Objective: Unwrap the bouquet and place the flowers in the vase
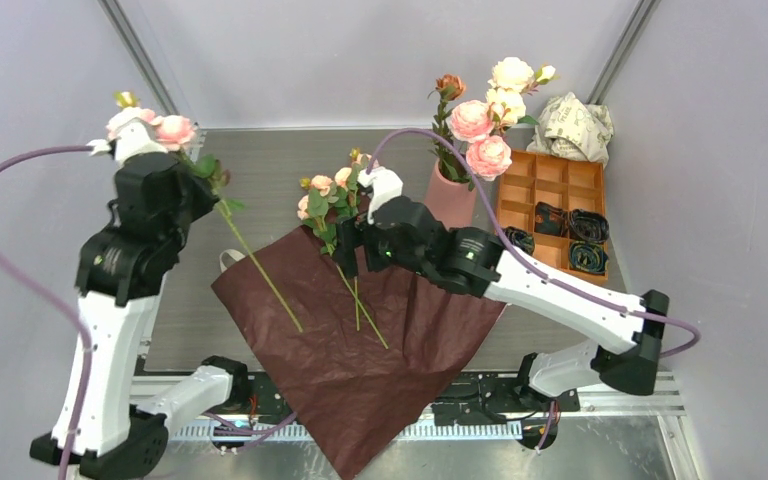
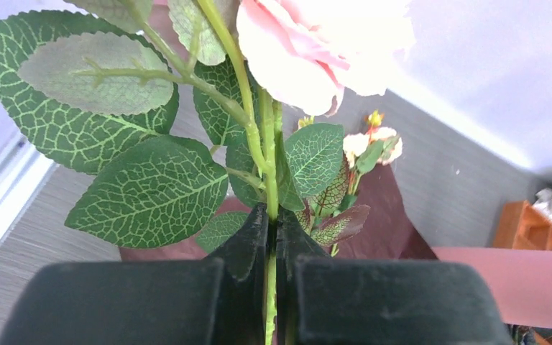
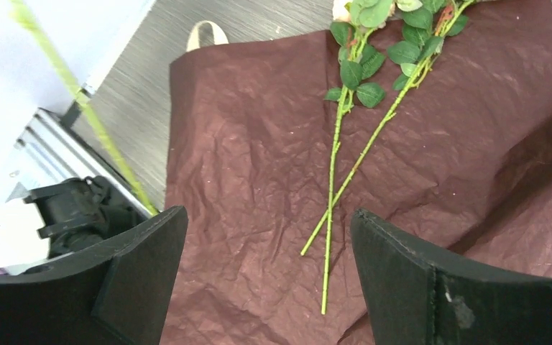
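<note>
The bouquet's dark red paper (image 1: 360,350) lies spread flat on the table, with two flowers (image 1: 332,195) lying on it, stems (image 3: 330,208) toward the near edge. My left gripper (image 1: 203,180) is raised at the left, shut on a pink rose's stem (image 2: 269,287); its bloom (image 2: 309,43) is above the jaws, and the stem's lower end (image 1: 260,270) slants down over the paper. My right gripper (image 3: 267,215) hangs open over the paper (image 3: 244,144), nothing between its fingers (image 3: 144,259). The pink vase (image 1: 450,195) stands behind, holding several roses (image 1: 480,125).
An orange compartment tray (image 1: 560,190) with black items sits right of the vase. A crumpled white printed paper ball (image 1: 575,125) lies behind it. A cream ribbon loop (image 1: 230,258) pokes out at the paper's left edge. The paper overhangs the table's near rail.
</note>
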You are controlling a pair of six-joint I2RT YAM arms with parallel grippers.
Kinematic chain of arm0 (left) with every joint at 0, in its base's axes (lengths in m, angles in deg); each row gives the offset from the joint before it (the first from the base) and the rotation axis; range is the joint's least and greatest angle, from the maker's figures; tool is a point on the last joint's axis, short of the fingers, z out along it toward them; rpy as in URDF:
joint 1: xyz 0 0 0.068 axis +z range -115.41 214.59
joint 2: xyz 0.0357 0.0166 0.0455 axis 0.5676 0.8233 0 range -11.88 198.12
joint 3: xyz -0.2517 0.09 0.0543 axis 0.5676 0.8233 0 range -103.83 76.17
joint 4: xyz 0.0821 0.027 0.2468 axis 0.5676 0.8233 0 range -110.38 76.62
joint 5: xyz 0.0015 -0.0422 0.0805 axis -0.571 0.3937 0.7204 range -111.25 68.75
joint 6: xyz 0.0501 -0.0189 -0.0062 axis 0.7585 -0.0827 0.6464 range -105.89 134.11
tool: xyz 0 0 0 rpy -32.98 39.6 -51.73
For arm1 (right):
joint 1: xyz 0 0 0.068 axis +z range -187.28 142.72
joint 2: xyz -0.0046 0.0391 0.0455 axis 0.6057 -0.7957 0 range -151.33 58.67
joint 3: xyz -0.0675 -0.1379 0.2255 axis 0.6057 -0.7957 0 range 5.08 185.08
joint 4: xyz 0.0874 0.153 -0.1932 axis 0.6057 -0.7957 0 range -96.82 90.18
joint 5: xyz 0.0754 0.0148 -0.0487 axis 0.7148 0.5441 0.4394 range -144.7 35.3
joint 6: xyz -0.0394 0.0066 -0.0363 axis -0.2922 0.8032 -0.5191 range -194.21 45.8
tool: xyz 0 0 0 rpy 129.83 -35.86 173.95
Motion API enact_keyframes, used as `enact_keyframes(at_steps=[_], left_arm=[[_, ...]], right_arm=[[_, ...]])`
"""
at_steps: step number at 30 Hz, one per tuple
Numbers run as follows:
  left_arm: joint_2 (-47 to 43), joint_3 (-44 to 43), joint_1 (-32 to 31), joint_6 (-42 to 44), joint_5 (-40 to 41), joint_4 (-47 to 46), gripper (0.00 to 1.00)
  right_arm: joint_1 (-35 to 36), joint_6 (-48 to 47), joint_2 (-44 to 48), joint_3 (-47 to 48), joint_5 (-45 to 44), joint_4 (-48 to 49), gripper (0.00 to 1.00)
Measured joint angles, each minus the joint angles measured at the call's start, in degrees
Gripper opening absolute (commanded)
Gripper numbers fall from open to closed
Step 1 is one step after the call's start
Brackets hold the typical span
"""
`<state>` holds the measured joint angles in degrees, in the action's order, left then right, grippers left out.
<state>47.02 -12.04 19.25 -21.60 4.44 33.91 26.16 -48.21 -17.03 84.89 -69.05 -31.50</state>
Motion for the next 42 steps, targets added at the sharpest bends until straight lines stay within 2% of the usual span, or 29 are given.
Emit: enact_keyframes(at_steps=[5,10,18,23,27,31,36,39,42], left_arm=[[-5.5,-4.1,0.0,2.2,1.5,2.2,0.0],[-10.0,-4.5,0.0,5.2,-1.7,0.3,0.0],[-9.5,-5.8,0.0,6.6,-17.7,-12.6,0.0],[-4.6,-9.4,0.0,4.9,-28.5,-24.4,0.0],[1.0,-12.4,0.0,2.6,-34.1,-32.2,0.0],[6.4,-14.9,0.0,0.2,-37.7,-37.4,0.0],[11.9,-18.3,-1.6,-0.3,-39.3,-38.8,0.0],[13.8,-20.6,-4.0,0.1,-39.4,-39.2,0.0],[16.0,-23.4,-9.6,2.1,-38.3,-40.3,0.0]], right_arm=[[0.4,0.0,-5.0,1.4,-1.2,-1.6,0.86],[1.9,0.1,-5.8,1.4,-4.0,-3.2,0.89],[2.7,1.4,-6.0,0.3,-8.1,-4.5,0.87],[3.5,4.4,-8.9,-5.7,-9.7,-4.5,0.86],[7.8,7.5,-9.2,-12.9,-14.4,-5.9,0.87],[12.0,11.1,-1.8,-18.1,-20.7,-7.9,0.87],[12.5,14.3,17.0,-18.8,-31.1,-11.0,0.87],[12.5,14.7,26.5,-16.9,-36.4,-13.4,0.87],[12.6,13.1,33.1,-13.7,-41.0,-15.0,0.87]])
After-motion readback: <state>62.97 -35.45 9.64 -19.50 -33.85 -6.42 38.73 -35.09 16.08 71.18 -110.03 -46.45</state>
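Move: My left hand already pinches a flower by its stem. The vase that flower is meant for stands about 40 cm to the right of this hand and 7 cm farther out, its middle roughly 20 cm below. The loose flowers lie some 21 cm to its right, 2 cm ahead and 31 cm down. From my empty, open right hand the loose flowers are about 8 cm ahead, 3 cm left and 23 cm below; the vase is 14 cm ahead, 16 cm right. Keeping the stem pinched, I lift my left hand about 25 cm, drawing it back a little at first, then swinging it some 18 cm right to close the sideways gap to the vase; the wrist tips up and turns clockwise, each some 45 degrees. My right hand stays open: it sinks about 16 cm over the paper, then rises again while going right and turning clockwise, away from the loose flowers. ##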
